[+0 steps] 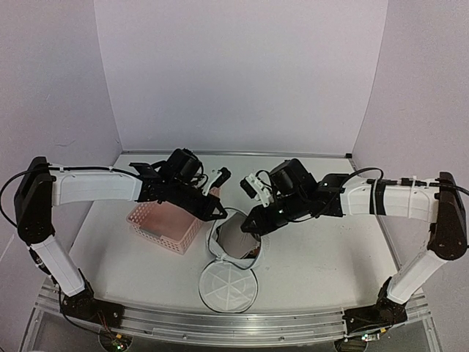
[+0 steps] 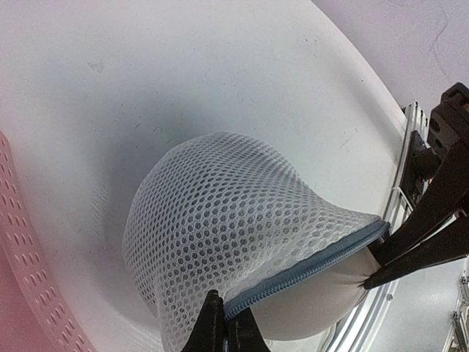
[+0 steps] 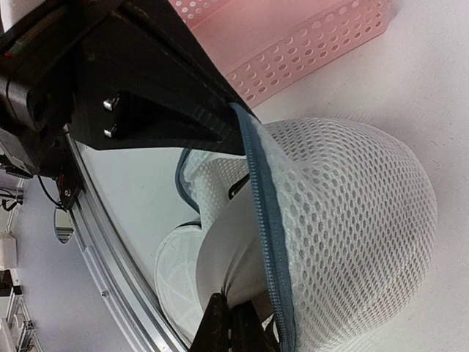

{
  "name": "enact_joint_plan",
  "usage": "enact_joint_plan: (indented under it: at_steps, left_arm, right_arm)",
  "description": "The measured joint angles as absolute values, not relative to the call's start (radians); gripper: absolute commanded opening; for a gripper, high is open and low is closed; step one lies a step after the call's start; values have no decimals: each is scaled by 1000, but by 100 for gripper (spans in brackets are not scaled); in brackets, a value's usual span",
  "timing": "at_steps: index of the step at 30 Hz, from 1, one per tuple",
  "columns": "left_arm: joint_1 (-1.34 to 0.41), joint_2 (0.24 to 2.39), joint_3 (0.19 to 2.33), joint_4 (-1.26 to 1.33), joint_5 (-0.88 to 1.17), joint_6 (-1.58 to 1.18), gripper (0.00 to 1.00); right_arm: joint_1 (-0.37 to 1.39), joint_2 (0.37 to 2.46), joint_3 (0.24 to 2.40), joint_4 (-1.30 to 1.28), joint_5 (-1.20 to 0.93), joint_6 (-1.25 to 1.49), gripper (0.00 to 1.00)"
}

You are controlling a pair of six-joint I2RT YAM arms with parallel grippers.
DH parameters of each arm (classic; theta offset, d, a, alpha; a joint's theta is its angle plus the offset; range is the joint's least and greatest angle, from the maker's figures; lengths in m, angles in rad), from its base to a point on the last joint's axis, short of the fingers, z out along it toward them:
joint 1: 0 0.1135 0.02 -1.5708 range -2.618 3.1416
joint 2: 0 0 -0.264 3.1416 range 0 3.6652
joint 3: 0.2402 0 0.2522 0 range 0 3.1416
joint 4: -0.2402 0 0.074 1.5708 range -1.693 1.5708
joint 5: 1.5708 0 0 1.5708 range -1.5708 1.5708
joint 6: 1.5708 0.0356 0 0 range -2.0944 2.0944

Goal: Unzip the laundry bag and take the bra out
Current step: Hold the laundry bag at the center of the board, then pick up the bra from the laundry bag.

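The laundry bag (image 1: 220, 246) lies on its side at the table's middle, a white mesh pouch (image 2: 220, 213) with a grey-blue zip rim (image 2: 315, 265). Its round lid (image 1: 229, 287) hangs open, flat on the table in front. My left gripper (image 1: 220, 215) (image 2: 226, 317) is shut on the bag's zip rim. Inside the mouth sits the pale tan bra (image 3: 234, 242) (image 2: 315, 308). My right gripper (image 1: 247, 227) (image 3: 233, 312) is shut on a pinch of the bra's smooth cup fabric, just inside the rim. The mesh hides most of the bra.
A pink lattice basket (image 1: 165, 224) (image 3: 293, 37) stands just left of the bag, under my left arm. The metal rail (image 1: 220, 323) runs along the table's near edge, close in front of the lid. White walls enclose the back and sides.
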State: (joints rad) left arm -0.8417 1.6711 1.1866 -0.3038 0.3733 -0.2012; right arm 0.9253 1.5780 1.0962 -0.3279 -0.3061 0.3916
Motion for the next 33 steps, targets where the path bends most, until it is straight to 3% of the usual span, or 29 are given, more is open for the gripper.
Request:
enact_joint_plan:
  at_steps: [17,33]
  left_arm:
    - [-844,1717,1272,-307,344,-216,0]
    - [-844,1788,1322,-310,319,-242,0]
  right_arm:
    - [925,1457,1083,-318,-506,273,0]
    - [926,1246,1107,-472,-434,223,0]
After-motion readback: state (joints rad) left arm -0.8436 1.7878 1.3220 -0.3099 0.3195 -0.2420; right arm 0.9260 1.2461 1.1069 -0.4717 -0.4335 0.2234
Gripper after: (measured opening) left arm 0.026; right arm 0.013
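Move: The right hand already pinches the bra; its bulk sits about 3 cm left and 3 cm lower, in the laundry bag centred some 8 cm below the hand. The basket lies roughly 22 cm left and 5 cm ahead, the bag's lid about 13 cm back and 5 cm left. The left hand already grips the bag's rim, the bag's middle about 4 cm back, 3 cm right and 8 cm below it. Right hand pulls the pinched bra up about 11 cm and back 5; left hand holds the rim, easing forward. ##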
